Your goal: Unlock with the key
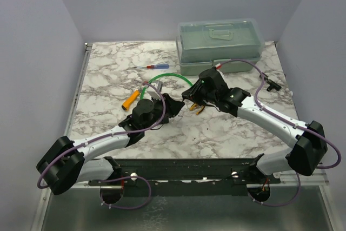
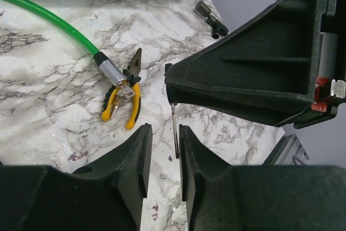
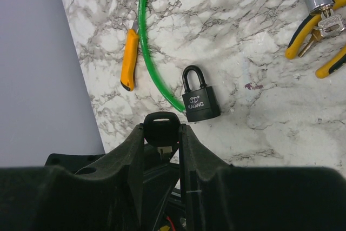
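Observation:
My right gripper point(image 3: 161, 132) is shut on the key point(image 3: 160, 124), pinching its dark round head. In the left wrist view the key's thin silver blade point(image 2: 174, 131) hangs down from the right gripper's finger point(image 2: 232, 79). It sits between the fingers of my left gripper point(image 2: 165, 130), close to the right one. A gap shows on the blade's other side, so the left gripper is open. A black padlock point(image 3: 199, 99) lies flat on the marble, shackle shut, just ahead of the right gripper. From above, both grippers meet mid-table: left point(image 1: 176, 105), right point(image 1: 190, 97).
A green cable point(image 1: 168, 77) curves past the padlock to a silver cylinder point(image 2: 110, 70) with small keys, lying on yellow-handled pliers point(image 2: 127, 99). An orange knife point(image 1: 131, 100), a screwdriver point(image 1: 148, 66), a lidded green box point(image 1: 220, 45) and a small black part point(image 1: 272, 85) lie around.

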Robot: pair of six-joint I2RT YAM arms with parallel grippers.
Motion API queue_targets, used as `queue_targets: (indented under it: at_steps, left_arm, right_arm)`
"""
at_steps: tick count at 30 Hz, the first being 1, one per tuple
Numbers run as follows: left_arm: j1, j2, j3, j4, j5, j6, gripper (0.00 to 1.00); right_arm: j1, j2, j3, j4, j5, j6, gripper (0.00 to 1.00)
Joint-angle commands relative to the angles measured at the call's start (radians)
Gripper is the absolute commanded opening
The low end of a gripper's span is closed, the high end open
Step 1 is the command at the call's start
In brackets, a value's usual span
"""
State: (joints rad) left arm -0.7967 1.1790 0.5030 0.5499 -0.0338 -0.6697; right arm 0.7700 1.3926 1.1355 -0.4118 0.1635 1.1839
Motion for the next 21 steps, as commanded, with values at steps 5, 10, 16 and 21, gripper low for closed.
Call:
queue_targets:
  at_steps: [5, 10, 16, 21]
  left_arm:
    - [-0.009, 0.011, 0.035, 0.048, 0.032, 0.028, 0.0]
    - [-0.009, -0.037, 0.019, 0.032, 0.014, 0.039, 0.0]
    - [-0.007, -0.14, 0.077, -0.19, 0.073, 0.076, 0.0]
    - [-0.006, -0.218, 0.195, -0.478, 0.163, 0.101, 0.0]
  right_arm:
    - [-0.006, -0.033, -0.021, 0.026, -0.024, 0.015, 0.1]
    - [-0.007, -0.071, -0.062, 0.091, -0.033, -0.014, 0.29]
    - [-0.008, -0.128, -0.045, 0.148, -0.054, -0.297, 0.9]
    - [-0.008, -0.304, -0.182, 0.351, -0.113, -0.595, 0.88]
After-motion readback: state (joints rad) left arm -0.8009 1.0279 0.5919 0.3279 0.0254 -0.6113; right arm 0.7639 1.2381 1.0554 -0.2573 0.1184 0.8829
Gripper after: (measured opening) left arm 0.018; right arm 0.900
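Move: The key hangs blade-down from my right fingers, which grip its black head: its middle is about 1 cm ahead, 1 cm left and 2 cm below my right hand. From my open left hand it is some 1 cm ahead, 1 cm right and 2 cm up, the blade between the fingertips. The padlock lies about 6 cm ahead of the left hand, 7 cm left and 17 below; the pliers some 11 ahead, 8 right and 18 below. I pinch the key's blade shut between my left fingertips, almost in place, and only then spread my right fingers wide to let go of the black head. Both hands then rise about 4 to 5 cm, the left easing back 2 cm with the key, the right tipping its fingers up and turning counter-clockwise, some 20 degrees in all. ##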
